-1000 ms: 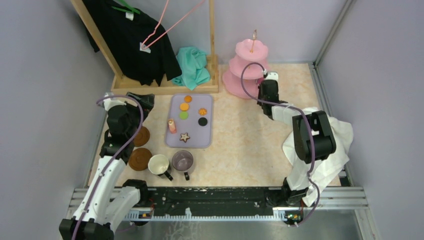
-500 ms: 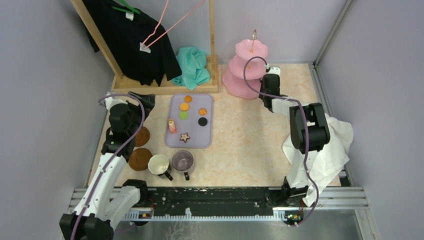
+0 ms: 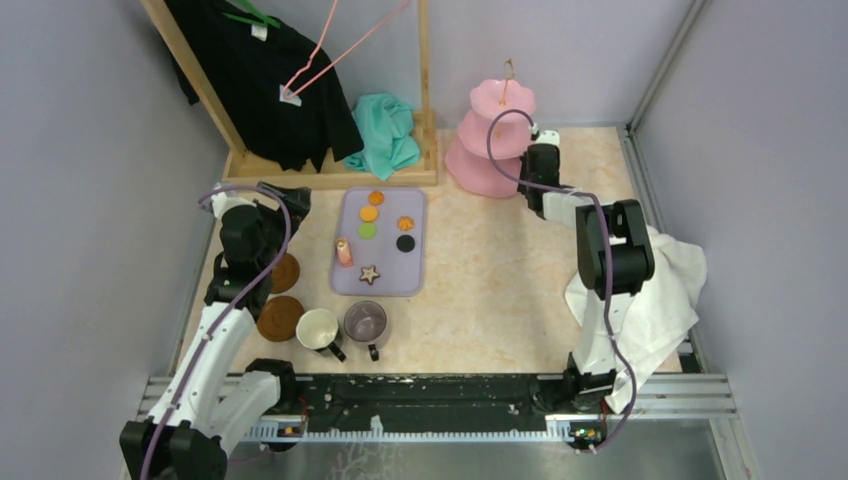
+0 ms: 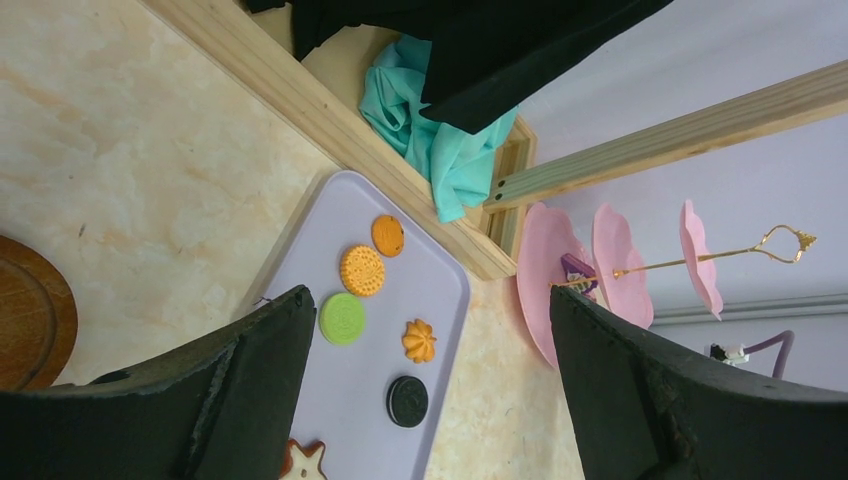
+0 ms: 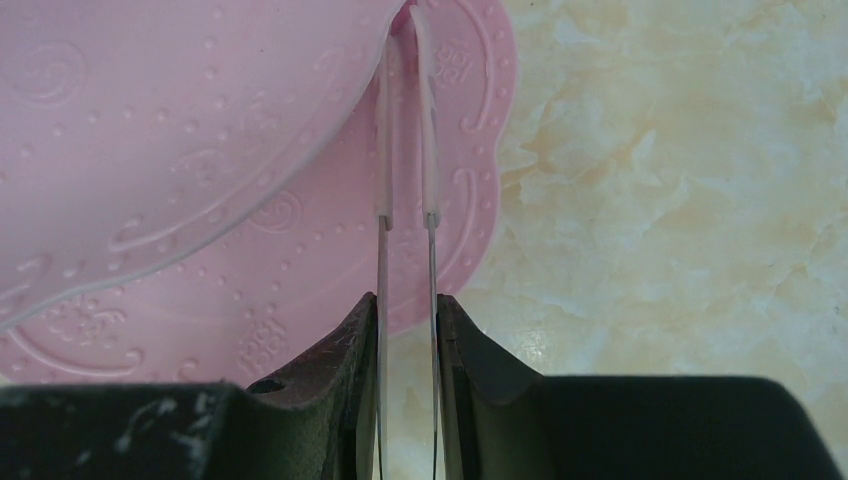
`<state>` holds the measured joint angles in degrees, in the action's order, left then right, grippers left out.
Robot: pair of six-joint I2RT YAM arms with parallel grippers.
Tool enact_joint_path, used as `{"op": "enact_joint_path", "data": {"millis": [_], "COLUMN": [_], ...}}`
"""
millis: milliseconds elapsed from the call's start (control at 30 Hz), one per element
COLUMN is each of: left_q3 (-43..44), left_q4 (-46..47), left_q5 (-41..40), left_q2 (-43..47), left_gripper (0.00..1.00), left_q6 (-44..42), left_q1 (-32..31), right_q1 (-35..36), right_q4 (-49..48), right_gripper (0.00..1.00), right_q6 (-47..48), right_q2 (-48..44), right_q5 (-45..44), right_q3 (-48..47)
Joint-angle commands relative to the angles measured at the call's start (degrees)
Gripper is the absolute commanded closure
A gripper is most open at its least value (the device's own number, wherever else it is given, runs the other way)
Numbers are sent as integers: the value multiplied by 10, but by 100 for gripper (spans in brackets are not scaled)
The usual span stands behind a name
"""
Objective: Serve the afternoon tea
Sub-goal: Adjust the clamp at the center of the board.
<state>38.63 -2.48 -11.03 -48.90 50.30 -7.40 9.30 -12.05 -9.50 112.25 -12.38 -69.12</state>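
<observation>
The pink three-tier stand (image 3: 495, 140) stands at the back. My right gripper (image 3: 540, 158) hovers beside its right edge, shut on thin metal tongs (image 5: 383, 150). The tongs' pale tips reach under a tier rim of the stand (image 5: 200, 150). A purple sweet (image 4: 578, 268) lies on a lower tier. On the lilac tray (image 3: 385, 258) lie an orange round (image 3: 369, 213), a green round (image 3: 367, 230), a black round (image 3: 405, 242) and a star cookie (image 3: 370, 273). My left gripper (image 3: 285, 200) hangs wide open and empty, left of the tray (image 4: 440, 290). The cream mug (image 3: 318, 328) and the purple mug (image 3: 366, 322) stand near the front. Two brown coasters (image 3: 280, 317) lie to their left.
A wooden clothes rack (image 3: 330, 175) with a black garment (image 3: 270, 80) stands at the back left. A teal cloth (image 3: 385, 135) sits on its base. A white towel (image 3: 660, 300) lies under my right arm at the table's right edge.
My right arm's elbow has swung left and the gripper with the tongs has edged toward the back. The left arm has barely moved.
</observation>
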Motion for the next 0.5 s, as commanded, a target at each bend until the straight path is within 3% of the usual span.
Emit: {"op": "enact_joint_path", "data": {"millis": [0, 467], "left_q3": [-2, -4], "left_q4": [18, 9], "left_q5": [-9, 0], "left_q2": [7, 28], "left_gripper": [8, 8], "left_q6": [-9, -8], "left_q1": [-2, -2], "right_q1": [-2, 35], "right_q4": [-34, -13], "right_gripper": [89, 91], "right_q6": [5, -10], "right_q2": [-47, -229], "right_q5": [0, -18], "right_q3": [2, 133]}}
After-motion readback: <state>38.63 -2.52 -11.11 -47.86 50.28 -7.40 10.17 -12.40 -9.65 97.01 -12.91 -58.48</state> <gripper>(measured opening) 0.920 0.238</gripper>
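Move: The right hand, gripping the tongs, is close to the near right edge of the cake stand. The purple sweet on the bottom tier, where the tongs' tips reach, lies about 8 cm ahead, 2 cm left and 4 cm lower. The stand's post is some 8 cm ahead and 9 cm left; the white towel lies roughly 18 cm back and 25 cm right. From the left hand the sweet is about 25 cm ahead, 50 cm right and 21 cm lower. Still pinching the tongs shut to the same gap, the right hand draws them away from the purple sweet and the stand's post, easing off and then quickening: about 5 cm up and nearly as far straight back. The wrist tips the fingers up some 5 degrees, most of it late in the rise. ##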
